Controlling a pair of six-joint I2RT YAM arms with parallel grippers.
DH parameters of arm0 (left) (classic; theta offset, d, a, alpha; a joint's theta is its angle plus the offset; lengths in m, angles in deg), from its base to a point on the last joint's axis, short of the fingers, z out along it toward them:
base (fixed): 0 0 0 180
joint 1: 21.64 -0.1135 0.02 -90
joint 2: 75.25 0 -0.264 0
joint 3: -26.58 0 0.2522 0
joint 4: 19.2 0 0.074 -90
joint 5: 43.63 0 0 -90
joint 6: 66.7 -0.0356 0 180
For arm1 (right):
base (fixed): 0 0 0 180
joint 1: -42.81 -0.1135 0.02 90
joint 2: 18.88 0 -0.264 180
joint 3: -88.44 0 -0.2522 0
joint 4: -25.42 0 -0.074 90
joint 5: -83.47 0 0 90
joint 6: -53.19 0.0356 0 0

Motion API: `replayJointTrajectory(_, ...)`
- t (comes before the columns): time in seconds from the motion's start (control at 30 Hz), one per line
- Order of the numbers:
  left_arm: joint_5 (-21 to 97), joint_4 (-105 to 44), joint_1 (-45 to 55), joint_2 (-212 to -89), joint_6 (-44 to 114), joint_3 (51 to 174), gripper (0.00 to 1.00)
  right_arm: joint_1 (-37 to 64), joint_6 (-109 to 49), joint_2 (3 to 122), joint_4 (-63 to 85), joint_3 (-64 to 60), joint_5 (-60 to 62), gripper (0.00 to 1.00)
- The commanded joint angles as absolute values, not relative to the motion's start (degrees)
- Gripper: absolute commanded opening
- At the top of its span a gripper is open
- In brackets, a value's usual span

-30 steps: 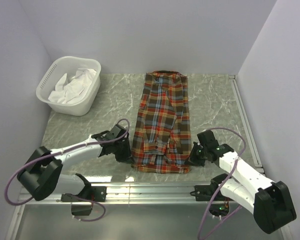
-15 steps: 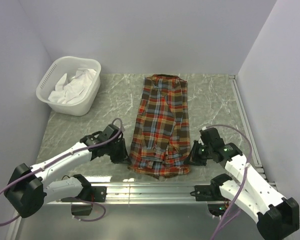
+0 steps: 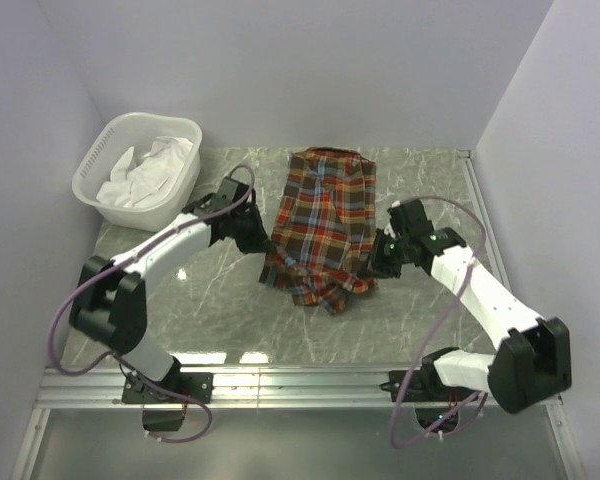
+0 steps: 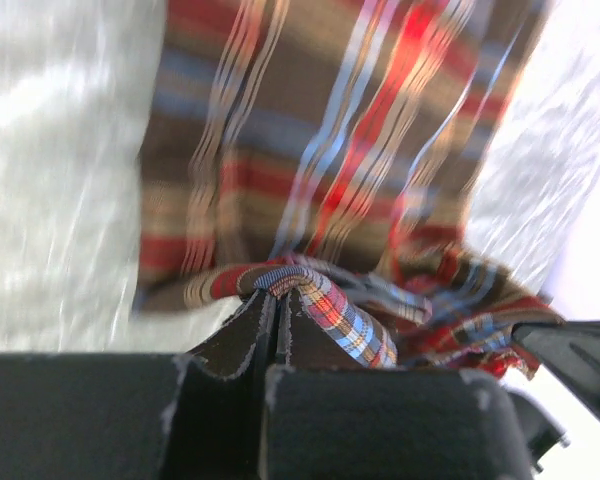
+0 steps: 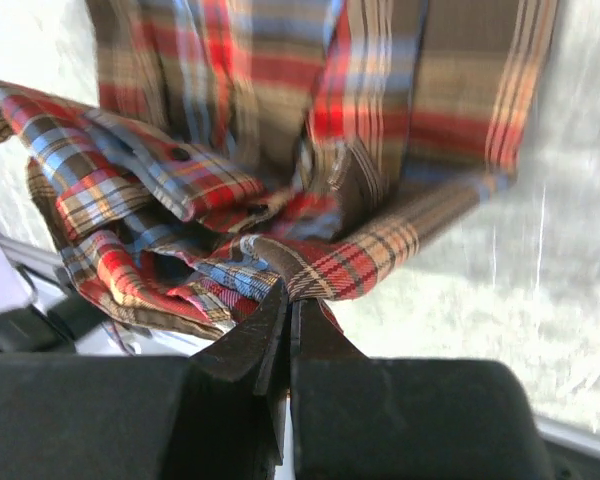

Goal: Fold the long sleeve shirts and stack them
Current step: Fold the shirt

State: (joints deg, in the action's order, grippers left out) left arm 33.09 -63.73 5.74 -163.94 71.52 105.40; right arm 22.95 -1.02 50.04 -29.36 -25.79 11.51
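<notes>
One plaid long sleeve shirt (image 3: 325,215) in red, orange, blue and brown lies on the marble table, collar toward the back wall. Its near hem is lifted off the table and sags in the middle. My left gripper (image 3: 263,243) is shut on the shirt's left hem corner; in the left wrist view the fabric (image 4: 320,300) is pinched between the closed fingertips. My right gripper (image 3: 377,258) is shut on the right hem corner, and the right wrist view shows the cloth (image 5: 350,270) bunched over its tips. Both grippers hang above the shirt's middle.
A white laundry basket (image 3: 110,200) holding white cloth (image 3: 150,168) stands at the back left. Grey walls close the table on three sides. A metal rail (image 3: 280,378) runs along the near edge, with both arm bases mounted on it.
Both grippers have lifted the shirt's near hem and carried it away from the rail toward the collar, from the table's near edge to about its middle. The hem now hangs bunched between them.
</notes>
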Motion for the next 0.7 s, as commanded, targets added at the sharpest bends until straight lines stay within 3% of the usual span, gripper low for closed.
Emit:
replayJointTrajectory(0.0,31.87,-61.79,3.94,-168.93,69.62,114.77,0.00,26.19,-4.73,54.49,-26.05,-17.97,11.22,0.00)
replayJointTrajectory(0.37,31.60,-60.65,-0.19,-186.59,69.79,131.56,0.04,32.70,-7.11,72.24,-22.72,-6.26,13.77,0.00)
replayJointTrajectory(0.67,32.30,-54.07,-2.04,-196.97,70.32,134.65,0.07,33.93,-7.98,84.82,-14.01,-2.75,12.72,0.01)
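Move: Both hands hold the shirt's hem about 10 cm above the table. For the left hand, the landing place on the shirt's upper body is about 18 cm ahead and 1 cm right; for the right hand, some 17 cm ahead and 2 cm left. The collar end lies about 38 cm ahead and 16 cm right of the left hand. The sagging cloth hangs 12 cm back and 15 cm right of it, or 5 cm back and 9 cm left of the right hand. Still pinching the hem, both hands carry it forward side by side about 15 cm over the shirt's body towards the collar end, rising slightly first, then dipping to finish roughly 6 cm lower. The right fingers stay shut; the left ones ease open only a sliver on the way down, with cloth still between them. The wrists barely turn. ##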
